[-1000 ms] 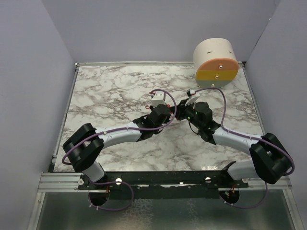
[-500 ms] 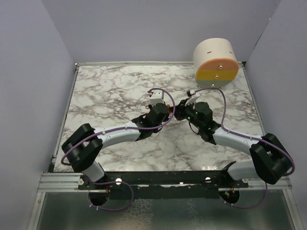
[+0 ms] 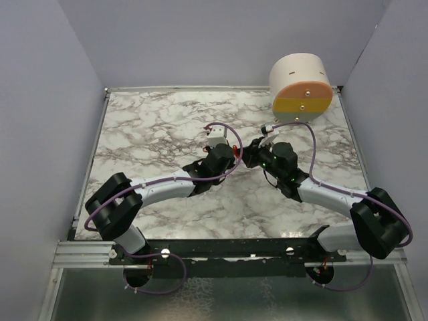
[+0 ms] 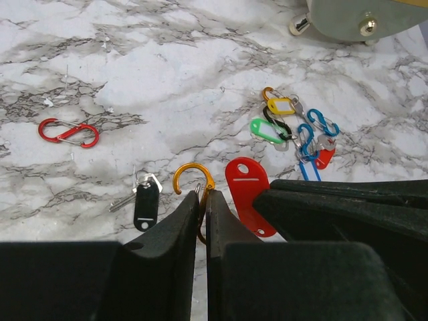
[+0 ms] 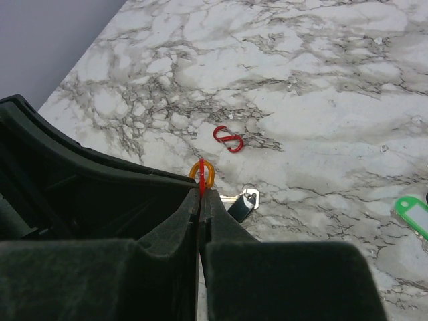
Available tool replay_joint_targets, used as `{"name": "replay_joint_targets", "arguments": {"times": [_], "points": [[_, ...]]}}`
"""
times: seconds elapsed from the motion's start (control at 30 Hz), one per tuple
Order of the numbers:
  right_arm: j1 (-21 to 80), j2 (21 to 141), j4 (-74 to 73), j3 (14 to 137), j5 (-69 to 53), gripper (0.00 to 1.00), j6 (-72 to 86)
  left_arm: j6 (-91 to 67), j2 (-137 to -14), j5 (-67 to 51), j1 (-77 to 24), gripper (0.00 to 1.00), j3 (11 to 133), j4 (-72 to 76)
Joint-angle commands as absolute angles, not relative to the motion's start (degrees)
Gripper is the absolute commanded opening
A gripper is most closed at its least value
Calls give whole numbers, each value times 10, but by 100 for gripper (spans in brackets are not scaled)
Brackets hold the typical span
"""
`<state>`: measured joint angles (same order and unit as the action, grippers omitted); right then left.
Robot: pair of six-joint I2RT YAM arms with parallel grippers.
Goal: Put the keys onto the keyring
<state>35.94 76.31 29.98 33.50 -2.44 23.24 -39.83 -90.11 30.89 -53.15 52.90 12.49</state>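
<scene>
In the left wrist view my left gripper (image 4: 204, 194) is shut on an orange keyring loop (image 4: 194, 178), whose hooked top sticks out above the fingertips. Beside it hangs a red-headed key (image 4: 246, 190), pinched by my right gripper (image 5: 201, 195), which shows it edge-on as a thin red strip (image 5: 202, 179). From above, the two grippers meet at mid table, left (image 3: 229, 150) and right (image 3: 247, 154). A black-headed key (image 4: 145, 197) lies just left of the loop. A bunch of yellow, green, blue and red keys and loops (image 4: 294, 127) lies further right.
A lone red S-shaped loop (image 4: 68, 132) lies to the left on the marble table (image 3: 154, 127). A cream drum with an orange and yellow face (image 3: 301, 89) stands at the back right corner. Grey walls close in both sides.
The left gripper has crept slightly toward the far side. The left jaws have eased a hair, with the orange loop still between them.
</scene>
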Motion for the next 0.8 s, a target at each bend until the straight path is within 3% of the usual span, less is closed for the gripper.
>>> {"name": "replay_joint_targets", "arguments": {"times": [0.0, 0.27, 0.77], "points": [[362, 745, 292, 335, -19, 1, 224, -408, -881, 318, -523, 16, 519, 137], [362, 736, 288, 334, -10, 1, 222, -415, -872, 311, -510, 31, 507, 141], [362, 731, 286, 332, -2, 1, 220, -420, -855, 306, -494, 34, 484, 143]]}}
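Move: My left hand still pinches the orange carabiner, and the red key tag gripped by my right hand is about 3 cm to its right and 2 cm ahead, at nearly the same height. On the table some 11 cm lower, the black key tag is 2 cm ahead and 3 cm left of my left hand, and the red carabiner 8 cm ahead and 9 cm left. The orange carabiner is about 4 cm left of my right hand and 2 cm ahead. I open my left fingers to about a third and let go of the orange carabiner, then slide that hand roughly 2.5 cm left and a little forward, clear of the red tag. My right hand keeps its shut grip on the tag and rises only slightly, nearly 1 cm. ##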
